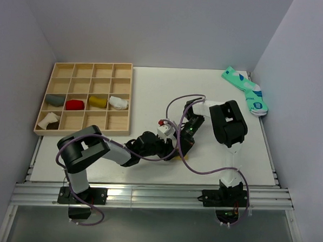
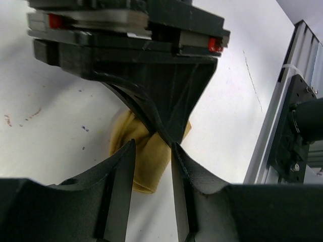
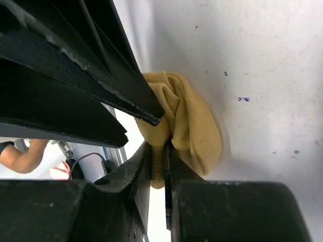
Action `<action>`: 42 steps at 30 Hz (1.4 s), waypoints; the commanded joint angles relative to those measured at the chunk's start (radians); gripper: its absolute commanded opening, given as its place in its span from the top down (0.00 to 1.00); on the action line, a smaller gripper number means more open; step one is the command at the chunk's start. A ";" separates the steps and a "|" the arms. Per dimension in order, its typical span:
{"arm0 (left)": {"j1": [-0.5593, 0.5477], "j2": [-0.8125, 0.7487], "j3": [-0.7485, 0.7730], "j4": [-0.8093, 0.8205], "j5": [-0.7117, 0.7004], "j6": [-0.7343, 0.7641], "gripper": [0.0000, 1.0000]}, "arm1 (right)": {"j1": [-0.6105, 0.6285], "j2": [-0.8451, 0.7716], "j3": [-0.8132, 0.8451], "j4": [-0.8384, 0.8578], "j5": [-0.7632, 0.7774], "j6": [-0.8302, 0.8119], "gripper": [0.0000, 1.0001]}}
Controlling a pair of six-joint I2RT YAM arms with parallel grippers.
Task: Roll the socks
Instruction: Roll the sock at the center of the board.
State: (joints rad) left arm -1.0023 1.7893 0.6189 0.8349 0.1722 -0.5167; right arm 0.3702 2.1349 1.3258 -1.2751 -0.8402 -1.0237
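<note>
A mustard-yellow sock (image 2: 147, 164) lies bunched on the white table between my two grippers. In the top view only a sliver of this sock (image 1: 185, 152) shows under the arms. My right gripper (image 3: 157, 146) is shut on a fold of the yellow sock (image 3: 194, 126), with fabric pinched between its jaws. From the opposite side, my left gripper (image 2: 153, 143) stands open, its fingers either side of the sock's near end. The two grippers meet tip to tip near the table's middle front (image 1: 174, 142).
A wooden compartment tray (image 1: 86, 64) at the back left holds rolled socks: grey (image 1: 56, 100), red (image 1: 74, 104), yellow (image 1: 97, 101), white (image 1: 118, 102). Teal and blue socks (image 1: 247, 92) lie at the back right. An aluminium rail (image 2: 287, 131) runs along the near edge.
</note>
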 commanded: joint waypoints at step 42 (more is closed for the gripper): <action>0.001 0.122 0.166 -0.379 -0.008 -0.154 1.00 | -0.034 -0.329 -0.192 0.321 0.122 0.221 0.60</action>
State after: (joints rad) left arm -1.0016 1.8759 0.7898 0.6128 0.1852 -0.6445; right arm 0.3458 1.8938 1.1584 -1.0096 -0.7322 -0.8181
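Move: The folded mustard sock lies just past my open left fingertips, about 4 cm to the right of that hand, 1 cm ahead and 3 cm below. My right fingers already pinch the sock, whose middle sits some 2 cm to the left of that hand, level fore and aft and at about its height. The right fingertips are roughly 6 cm to the right of my left hand and 3 cm lower, with no other thing close by. I ease my left hand down and right about 3 cm into the mustard sock and shut its fingers on the fabric, tipping them some 10 degrees. My right hand keeps its pinch almost still until the left has closed, then opens and draws off about 2 cm, mostly forward and a bit right, its fingers tilting steeper. ##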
